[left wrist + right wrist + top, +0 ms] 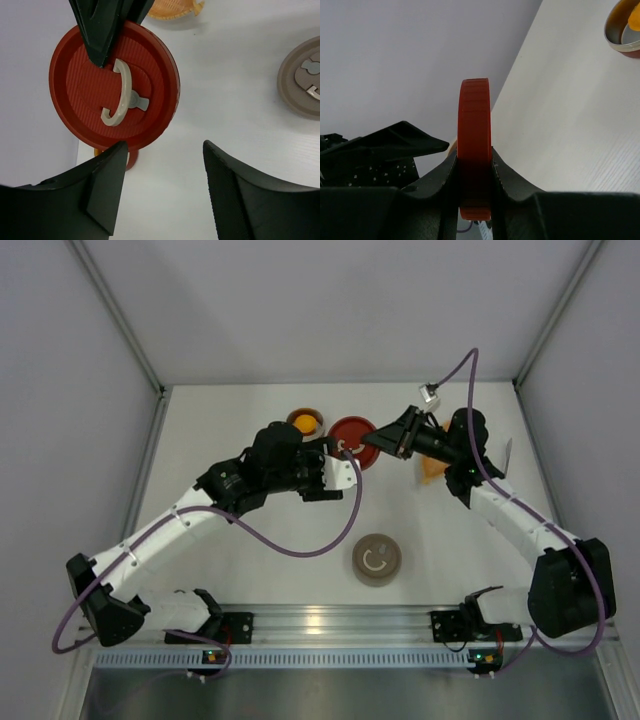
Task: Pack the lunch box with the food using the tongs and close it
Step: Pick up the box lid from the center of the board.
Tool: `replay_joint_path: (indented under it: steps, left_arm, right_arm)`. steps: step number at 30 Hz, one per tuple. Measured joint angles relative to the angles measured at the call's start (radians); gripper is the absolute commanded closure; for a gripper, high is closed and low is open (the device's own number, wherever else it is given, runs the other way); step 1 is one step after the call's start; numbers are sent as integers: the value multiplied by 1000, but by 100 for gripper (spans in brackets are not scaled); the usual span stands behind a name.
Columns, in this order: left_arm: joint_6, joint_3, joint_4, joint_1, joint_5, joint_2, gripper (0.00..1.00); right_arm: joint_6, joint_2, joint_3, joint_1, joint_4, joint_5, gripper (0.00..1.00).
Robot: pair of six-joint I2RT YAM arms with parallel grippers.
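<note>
The lunch box (316,416) is a small round tin at the back of the table, open, with an orange-yellow lump of food (303,423) inside. My right gripper (378,440) is shut on the rim of its red lid (350,433), holding it on edge above the table just right of the tin. In the right wrist view the lid (474,125) stands edge-on between my fingers (505,172), with the tin (619,44) at the top right. My left gripper (165,146) is open just below the lid (100,85), nothing between its fingers. The tongs lie on the table at the right, beyond my right arm.
A brown round lid (377,559) with a beige ring lies near the front middle of the table (250,570). An orange leaf-shaped dish (430,468) sits under my right arm. Grey walls close in the table on three sides.
</note>
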Motion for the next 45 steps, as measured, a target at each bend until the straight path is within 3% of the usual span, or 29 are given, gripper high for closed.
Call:
replay_joint_path:
  steps: [11, 24, 36, 45]
  left_arm:
    - [64, -36, 111, -5, -17, -27, 47]
    - [79, -35, 148, -7, -13, -17, 50]
    - [114, -36, 163, -29, -13, -11, 66]
    - [124, -39, 163, -29, -22, 8, 68]
  right_arm:
    - [67, 7, -11, 2, 55, -12, 100]
    - [75, 12, -11, 31, 65, -18, 100]
    - [77, 15, -11, 68, 73, -19, 100]
    - [92, 15, -34, 69, 89, -27, 100]
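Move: The red box lid is already held by its rim in the right hand. Its pale handle lies about 3 cm ahead, 5 cm right and 2 cm above the left hand's half-open fingers, and about 5 cm left of the right hand, level fore-and-aft and in height. From the left hand, the open box with the orange thing stands some 16 cm ahead, 8 cm left and 17 cm below; the grey lidded box is about 18 cm back, 8 cm right and 15 cm below. The lid's handle comes between the left fingertips, which close from well open to about a third and seem to meet it. The left hand eases some 2 cm right, about as far up and slightly forward, its fingers tipping up about 10 degrees. The right hand, still pinching the rim, brings the lid about 3 cm left and back towards it. ##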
